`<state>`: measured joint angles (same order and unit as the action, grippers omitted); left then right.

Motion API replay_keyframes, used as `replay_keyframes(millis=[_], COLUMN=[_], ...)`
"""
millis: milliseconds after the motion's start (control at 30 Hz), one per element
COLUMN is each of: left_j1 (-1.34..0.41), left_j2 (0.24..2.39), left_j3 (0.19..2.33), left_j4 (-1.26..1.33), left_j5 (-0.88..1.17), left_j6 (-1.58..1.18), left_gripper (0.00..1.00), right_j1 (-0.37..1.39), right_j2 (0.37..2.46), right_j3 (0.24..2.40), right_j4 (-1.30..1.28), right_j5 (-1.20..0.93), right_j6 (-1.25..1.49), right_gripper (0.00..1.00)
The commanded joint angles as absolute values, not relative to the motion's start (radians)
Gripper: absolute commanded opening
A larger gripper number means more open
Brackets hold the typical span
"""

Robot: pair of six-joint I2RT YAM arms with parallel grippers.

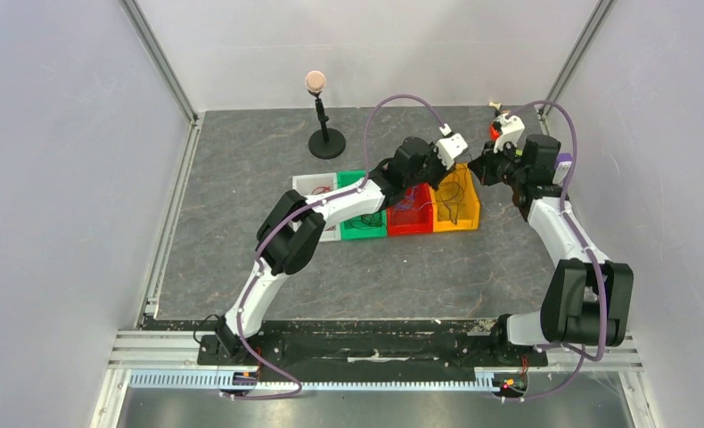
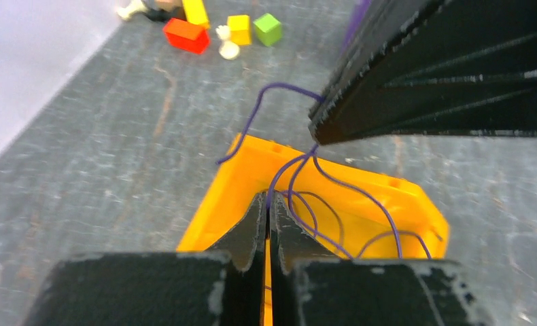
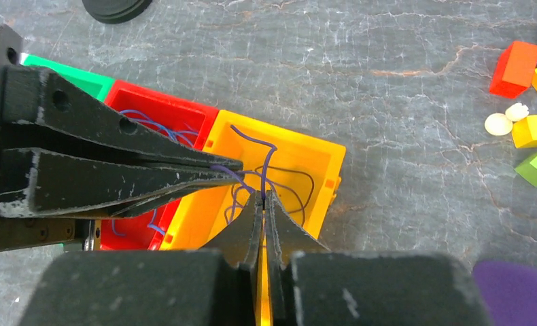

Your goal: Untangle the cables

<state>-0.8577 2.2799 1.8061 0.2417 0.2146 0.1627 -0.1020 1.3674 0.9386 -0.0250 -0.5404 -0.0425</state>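
The cables are thin purple wires rising in a loose tangle out of an orange bin. My left gripper is shut on one purple wire just above the bin. My right gripper is also shut, pinching a purple wire over the same orange bin. The two grippers stand tip to tip: the left one's fingers come in from the left in the right wrist view, and the right one's fingers hang at the upper right in the left wrist view. More wires lie in the red bin.
Four bins stand in a row: white, green, red, orange. Coloured toy blocks lie at the back right. A black stand with a round base is behind the bins.
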Motion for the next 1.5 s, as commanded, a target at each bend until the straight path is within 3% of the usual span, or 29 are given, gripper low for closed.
replay_keyframes(millis=[0, 167, 567, 733, 833, 933, 1367, 1467], left_j1=[-0.847, -0.845, -0.847, -0.845, -0.839, -0.836, -0.76, -0.715], left_j2=[2.291, 2.308, 2.228, 2.198, 2.171, 2.118, 1.751, 1.657], left_j3=[1.916, 1.925, 1.733, 1.708, 1.713, 1.717, 1.673, 1.684], left_j4=[0.338, 0.324, 0.292, 0.208, 0.198, 0.176, -0.205, -0.336], left_j5=[0.089, 0.054, 0.214, 0.242, 0.221, 0.251, 0.409, 0.391], left_j6=[0.293, 0.339, 0.245, 0.223, 0.199, 0.18, 0.14, 0.158], left_gripper=[0.02, 0.02, 0.03, 0.15, 0.34, 0.45, 0.63, 0.67], right_j1=[-0.105, -0.098, -0.045, -0.007, -0.004, 0.028, 0.088, 0.091], right_j2=[1.402, 1.415, 1.408, 1.448, 1.487, 1.512, 1.598, 1.609], right_j3=[0.974, 0.968, 0.819, 0.799, 0.8, 0.81, 0.916, 0.957], right_j4=[0.136, 0.211, 0.075, 0.066, 0.075, 0.078, -0.121, -0.169], right_j5=[-0.569, -0.593, -0.5, -0.461, -0.434, -0.402, -0.209, -0.208], right_j6=[0.028, 0.054, -0.163, -0.179, -0.169, -0.165, -0.28, -0.256], right_gripper=[0.0, 0.0, 0.0, 0.0, 0.0, 0.0, 0.0, 0.07])
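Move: Both grippers already pinch the purple cable above the orange bin. The bin's middle is about 2 cm back, 3 cm left and 16 cm below the right hand; from the left hand it is some 3 cm back, 4 cm right and 13 cm down. The red bin adjoins it on the left, about 15 cm left and 2 cm back of the right hand. A red block lies roughly 17 cm ahead and 9 cm right of the right hand. Nudge both grippers forward and up a few centimetres with the cable, then draw back and lower them together towards the orange bin. Open the left fingers about 6 cm below their start, then lift that hand some 20 cm, back and left over the red bin; keep the right pinched and sinking, about 13 cm below its start in all, tipping and rolling its fingers downward. ##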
